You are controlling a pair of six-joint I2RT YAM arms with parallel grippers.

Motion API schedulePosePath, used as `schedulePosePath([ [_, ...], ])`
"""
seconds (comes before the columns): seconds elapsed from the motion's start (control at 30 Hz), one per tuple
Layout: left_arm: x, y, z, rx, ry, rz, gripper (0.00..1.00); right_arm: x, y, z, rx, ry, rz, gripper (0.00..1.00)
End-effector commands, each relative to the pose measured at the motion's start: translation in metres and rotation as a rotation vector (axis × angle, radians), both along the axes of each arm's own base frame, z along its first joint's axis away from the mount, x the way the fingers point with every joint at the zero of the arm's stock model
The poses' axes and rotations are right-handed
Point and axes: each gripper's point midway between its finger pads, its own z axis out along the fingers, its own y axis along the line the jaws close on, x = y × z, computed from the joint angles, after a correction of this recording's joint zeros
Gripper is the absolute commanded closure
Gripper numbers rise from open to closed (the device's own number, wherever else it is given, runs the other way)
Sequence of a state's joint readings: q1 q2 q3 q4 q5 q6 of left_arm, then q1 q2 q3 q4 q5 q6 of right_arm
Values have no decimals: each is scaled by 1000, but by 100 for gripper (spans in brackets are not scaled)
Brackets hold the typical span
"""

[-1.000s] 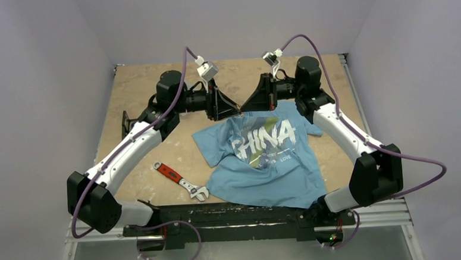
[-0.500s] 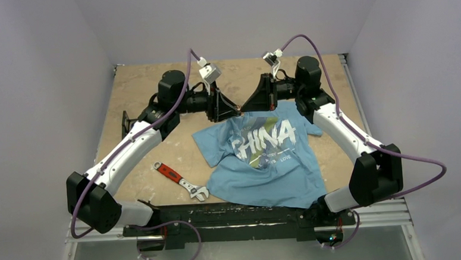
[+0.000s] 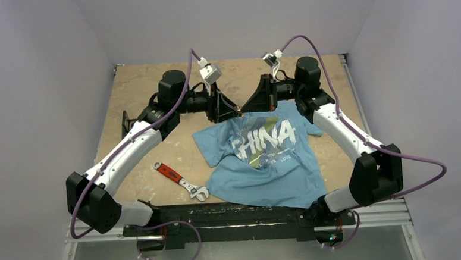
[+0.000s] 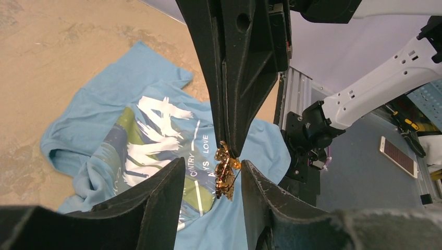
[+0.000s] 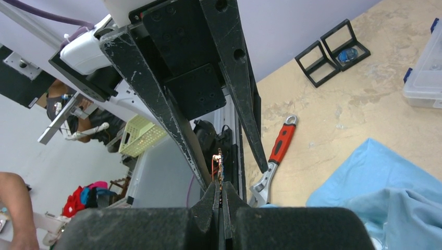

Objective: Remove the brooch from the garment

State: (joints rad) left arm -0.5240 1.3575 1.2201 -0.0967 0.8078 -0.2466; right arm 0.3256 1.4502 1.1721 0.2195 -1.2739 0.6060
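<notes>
The garment (image 3: 265, 158), a light blue T-shirt with white lettering, lies crumpled on the table, and also shows below the jaws in the left wrist view (image 4: 130, 135). The gold brooch (image 4: 225, 174) hangs in the air above it with no cloth on it. My right gripper (image 5: 220, 188) is shut on the brooch (image 5: 219, 165), which is seen edge-on there. From above, the right gripper (image 3: 246, 109) meets my left gripper (image 3: 232, 110) tip to tip over the collar. The left gripper (image 4: 212, 164) is open, with one finger on each side of the brooch.
A red-handled adjustable wrench (image 3: 180, 180) lies on the table left of the shirt. Two small black display frames (image 5: 333, 52) and a clear plastic box (image 5: 425, 73) stand on the table in the right wrist view. Walls enclose the table on three sides.
The left wrist has shifted slightly at the meeting point. The right arm, the brooch and the shirt have not visibly moved.
</notes>
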Motion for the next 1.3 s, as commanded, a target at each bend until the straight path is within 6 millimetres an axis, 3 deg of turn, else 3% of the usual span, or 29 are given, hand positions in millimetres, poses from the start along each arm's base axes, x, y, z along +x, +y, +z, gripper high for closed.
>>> schedulePosePath([
  [0.0,-10,1,32,-66,-44,-41,54,-9,-2,17,6,-78,11,100],
  [0.17,-14,4,42,-104,-15,-53,48,-9,-3,15,-1,-84,13,100],
  [0.3,-5,10,48,-132,-11,-26,48,-9,-3,15,0,-87,13,100],
  [0.57,0,14,45,-121,2,6,51,-12,-4,18,6,-100,25,100],
  [0.7,-2,19,41,-113,-7,-2,54,-4,-5,22,-8,-196,-46,100],
  [0.77,-3,23,44,-117,-15,-20,51,-5,-6,20,-60,-310,-76,100],
  [0.87,0,32,53,-105,-19,-28,39,-7,-7,21,-165,-580,-106,100],
  [0.97,2,41,55,-50,-9,-46,25,-7,-9,22,-254,-869,-155,100],
  [1.03,-3,44,56,-10,-19,-82,7,-10,-13,28,-272,-1081,-188,100],
  [1.13,-21,48,68,30,-102,-171,1,-23,-17,38,-259,-1388,-189,100],
  [1.27,-41,56,75,86,-229,-248,0,-44,-21,33,-236,-1739,-91,100],
])
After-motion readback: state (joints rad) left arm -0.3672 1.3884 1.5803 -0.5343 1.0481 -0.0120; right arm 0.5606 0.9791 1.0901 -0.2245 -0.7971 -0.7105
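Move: The brooch, already off the garment, sits in the right hand's shut fingertips, its middle about 2 cm left of that hand, level with it. From the left hand, whose half-open fingers surround the brooch, its middle is some 1 cm to the right. Roughly 31 cm below the left hand, the garment's print is about 10 cm right and 2 cm back, the wrench 19 cm left and 15 cm back, the plastic box 20 cm left and 18 cm ahead. Upward and to the left the left hand finally backs off the brooch, about 7 cm up and 5 cm aside, fingers opening wide, after creeping some 2 cm up and 1 cm left with them half open. The right hand keeps its pinch, sinks 1 cm and waits, then swings the brooch away, back and up about 5 cm, rolling around its own finger line some 75 degrees, front side rising. ##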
